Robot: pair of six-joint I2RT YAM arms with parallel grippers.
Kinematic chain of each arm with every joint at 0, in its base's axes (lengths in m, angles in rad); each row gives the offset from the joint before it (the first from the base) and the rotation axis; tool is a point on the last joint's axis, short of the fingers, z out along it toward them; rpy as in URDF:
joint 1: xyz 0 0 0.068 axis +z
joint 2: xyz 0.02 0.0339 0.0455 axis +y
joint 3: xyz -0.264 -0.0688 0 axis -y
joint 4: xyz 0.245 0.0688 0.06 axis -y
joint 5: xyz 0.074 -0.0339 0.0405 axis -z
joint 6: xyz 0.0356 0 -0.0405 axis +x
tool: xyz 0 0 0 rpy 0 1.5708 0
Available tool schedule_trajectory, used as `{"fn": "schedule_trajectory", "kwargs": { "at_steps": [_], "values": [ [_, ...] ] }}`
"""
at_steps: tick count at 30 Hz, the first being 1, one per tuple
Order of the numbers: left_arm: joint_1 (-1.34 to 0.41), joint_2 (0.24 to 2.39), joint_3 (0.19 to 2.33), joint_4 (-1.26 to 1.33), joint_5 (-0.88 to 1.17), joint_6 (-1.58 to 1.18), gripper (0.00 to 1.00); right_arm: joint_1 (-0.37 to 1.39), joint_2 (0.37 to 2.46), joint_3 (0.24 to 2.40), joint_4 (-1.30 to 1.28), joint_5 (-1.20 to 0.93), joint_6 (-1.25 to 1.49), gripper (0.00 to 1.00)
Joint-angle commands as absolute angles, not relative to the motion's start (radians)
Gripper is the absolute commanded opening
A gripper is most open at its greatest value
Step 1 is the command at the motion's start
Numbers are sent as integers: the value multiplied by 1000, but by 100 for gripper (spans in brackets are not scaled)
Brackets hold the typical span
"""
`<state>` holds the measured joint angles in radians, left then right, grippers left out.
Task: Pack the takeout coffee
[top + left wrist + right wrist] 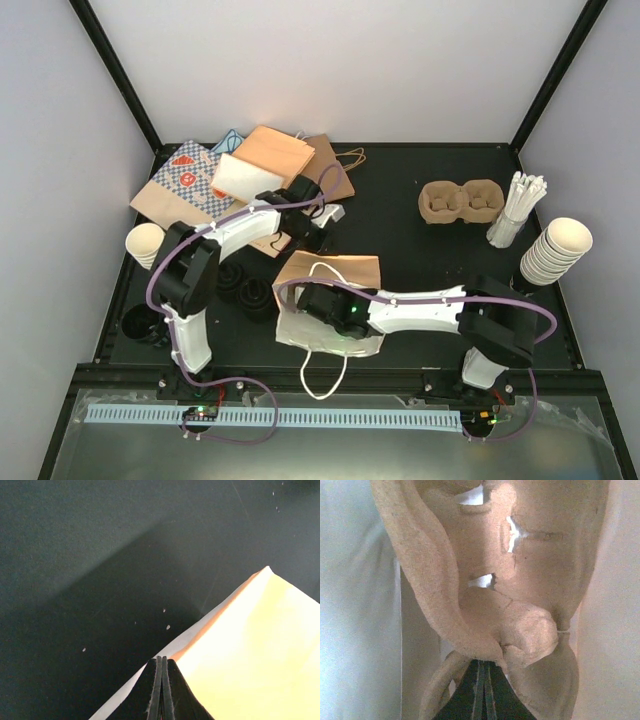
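Note:
A brown moulded-pulp carrier (pixel 485 580) fills the right wrist view, with pale bag walls on both sides of it. My right gripper (pixel 484 662) is shut on its near rim. From above, the right gripper (pixel 312 298) reaches into the mouth of a paper bag (pixel 340 270) lying mid-table. My left gripper (pixel 318 232) is shut at the back rim of that bag. In the left wrist view its tips (pixel 161 658) sit at the edge of the pale bag (pixel 250 655); I cannot tell if paper is pinched. No capped cup shows clearly.
More pulp carriers (pixel 460 200) sit at the back right beside a holder of white sticks (pixel 515 210). A stack of lidless cups (pixel 555 250) stands at the right edge, another (pixel 145 243) at the left. Black lids (pixel 245 288) lie left of the bag. Flat bags (pixel 250 165) are piled at the back.

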<state>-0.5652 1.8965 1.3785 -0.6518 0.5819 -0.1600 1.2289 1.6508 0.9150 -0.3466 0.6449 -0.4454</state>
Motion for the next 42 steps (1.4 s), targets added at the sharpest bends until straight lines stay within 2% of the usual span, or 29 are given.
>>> {"fn": "schedule_trajectory", "kwargs": {
  "at_steps": [1,13,22,26,30,36,39,42],
  "values": [
    [-593,1848,1340,-661,594,-174,2,1233,1687,922,-239,629,-497,1],
    [-599,1805,1296,-657,578,-177,2,1212,1831,986,-332,604,-439,1],
    [-598,1759,1328,-667,508,-186,2,1223,1752,956,-369,630,-411,1],
    [-593,1726,1389,-709,442,-189,7,1227,1720,942,-389,603,-393,1],
    [-589,1664,1438,-760,379,-194,19,1227,1677,937,-419,583,-380,1],
    [-581,1517,1442,-785,289,-211,51,1226,1620,944,-471,569,-377,2],
    [-578,1454,1442,-800,257,-217,70,1227,1601,953,-495,520,-384,3],
    [-575,1396,1440,-822,228,-225,83,1225,1593,981,-546,462,-390,4]
  ]
}}
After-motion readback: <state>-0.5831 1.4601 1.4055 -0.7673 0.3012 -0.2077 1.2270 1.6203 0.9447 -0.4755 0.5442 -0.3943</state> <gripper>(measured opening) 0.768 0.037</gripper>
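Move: The open paper bag's middle lies about 11 cm back from the left hand, straight below it in line and roughly level in height. The folded brown bag is some 14 cm ahead and 9 cm lower, and the black lids about 11 cm back and 14 cm left. From the right hand, already inside the bag, the cup tray's middle is about 3 cm ahead, 1 cm right and 4 cm below; the bag's middle is 2 cm back and 3 cm right. Push the right gripper's shut fingers about 3.5 cm down at the cup tray inside the bag, then bring them back up as far and slightly back. Ease the shut left fingers about 1 cm back at the bag's far wall and wait there, then lift them clear some 15 cm, drifting left, opening wide and swinging the tips forward. ##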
